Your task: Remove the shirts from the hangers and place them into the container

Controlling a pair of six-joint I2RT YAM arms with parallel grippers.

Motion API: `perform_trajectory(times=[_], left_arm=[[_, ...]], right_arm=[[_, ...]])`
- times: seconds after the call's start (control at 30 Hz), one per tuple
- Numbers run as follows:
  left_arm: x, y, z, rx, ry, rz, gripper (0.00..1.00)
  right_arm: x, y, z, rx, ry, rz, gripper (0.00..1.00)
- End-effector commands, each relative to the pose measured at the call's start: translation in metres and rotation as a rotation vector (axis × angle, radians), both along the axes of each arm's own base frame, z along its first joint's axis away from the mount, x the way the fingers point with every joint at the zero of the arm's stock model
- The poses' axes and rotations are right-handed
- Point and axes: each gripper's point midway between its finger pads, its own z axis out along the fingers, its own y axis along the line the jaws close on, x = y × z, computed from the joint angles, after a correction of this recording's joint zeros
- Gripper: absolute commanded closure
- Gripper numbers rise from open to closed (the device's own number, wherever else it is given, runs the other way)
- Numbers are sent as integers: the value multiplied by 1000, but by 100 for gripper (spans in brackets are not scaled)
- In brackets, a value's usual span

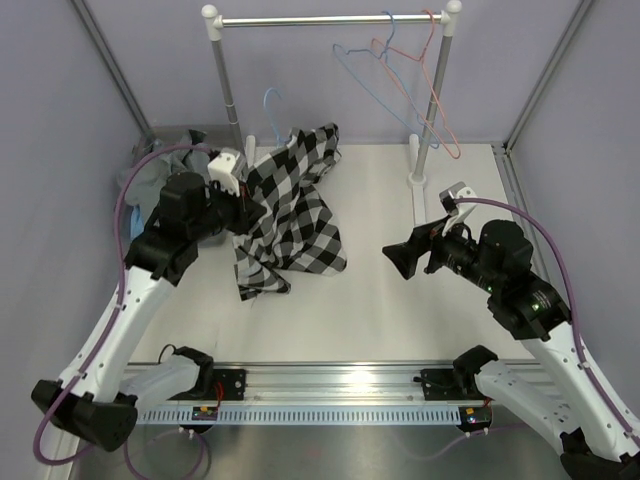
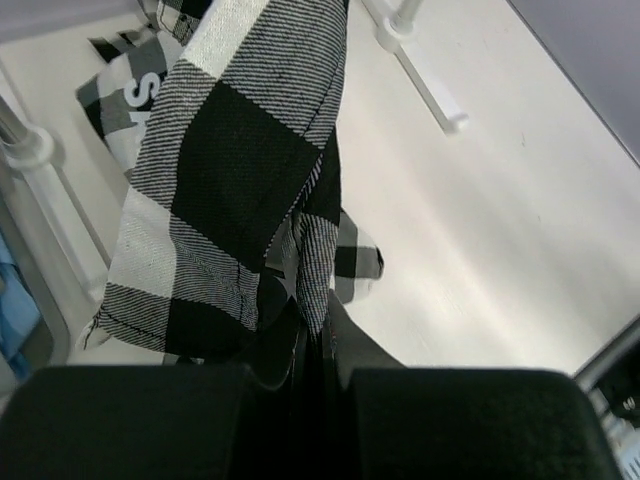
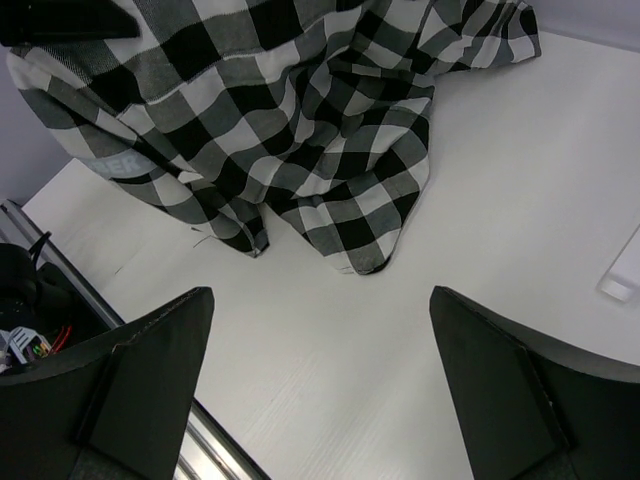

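Observation:
A black-and-white checked shirt (image 1: 293, 215) hangs from my left gripper (image 1: 247, 203) down onto the table, its lower folds resting on the surface. In the left wrist view that gripper (image 2: 318, 322) is shut on a fold of the checked shirt (image 2: 225, 170). A light blue hanger (image 1: 270, 108) sticks up just behind the shirt's top. Two bare hangers, light blue (image 1: 362, 62) and pink-red (image 1: 437, 95), hang on the rack. My right gripper (image 1: 405, 260) is open and empty, right of the shirt (image 3: 300, 110). The container (image 1: 130, 185) is mostly hidden behind my left arm, with grey fabric (image 1: 183, 143) in it.
The silver rack bar (image 1: 330, 19) spans the back on two grey posts (image 1: 228, 90) (image 1: 435, 110), whose feet rest on the table. Purple walls close in the left, back and right. A metal rail (image 1: 330, 385) runs along the near edge.

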Motion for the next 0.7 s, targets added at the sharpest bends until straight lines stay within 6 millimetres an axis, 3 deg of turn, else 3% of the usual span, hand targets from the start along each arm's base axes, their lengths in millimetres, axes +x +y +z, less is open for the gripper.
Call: perform_trajectory(times=[0.0, 0.13, 0.23, 0.37, 0.53, 0.57, 0.63, 0.67], left_arm=[[-26, -18, 15, -54, -76, -120, 100], [-47, -43, -11, -31, -25, -215, 100], [-62, -66, -14, -44, 11, -297, 100], [-71, -82, -19, -39, 38, -344, 100], [-73, -83, -27, -17, 40, -342, 100], [-73, -82, -29, -12, 39, -342, 100], [-74, -80, -34, 0, 38, -337, 100], [-74, -79, -36, 4, 38, -336, 100]], right_arm=[[-2, 12, 30, 34, -78, 65, 1], [2, 25, 46, 71, -74, 98, 1], [9, 40, 62, 88, -96, 118, 0], [29, 68, 66, 51, -97, 118, 1], [61, 81, 83, 65, -122, 51, 1], [65, 84, 95, 82, -138, 49, 1], [81, 95, 90, 70, -119, 39, 1], [86, 98, 100, 80, -133, 32, 2]])
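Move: The collar of the checkered shirt, with its blue hanger inside, is some 19 cm ahead and 19 cm left of the open right hand, about level with it. From the left hand, which already pinches the shirt's left part, that collar lies about 12 cm ahead and 7 cm right. The container stands roughly 15 cm ahead of the left hand, 19 cm left and 25 cm below. The hanging red hanger is about 25 cm ahead of the right hand, some 12 cm higher. The checkered shirt, still pinched in the left hand, is drawn back and to the right, about 10 cm, sinking some 5 cm as the wrist turns roughly 20 degrees clockwise, then eases to a stop. The right hand comes to meet its collar with fingers kept wide open: first mainly left, then forward and left, rising about 5 cm, until the fingers are close by the hanger's neck without closing. ##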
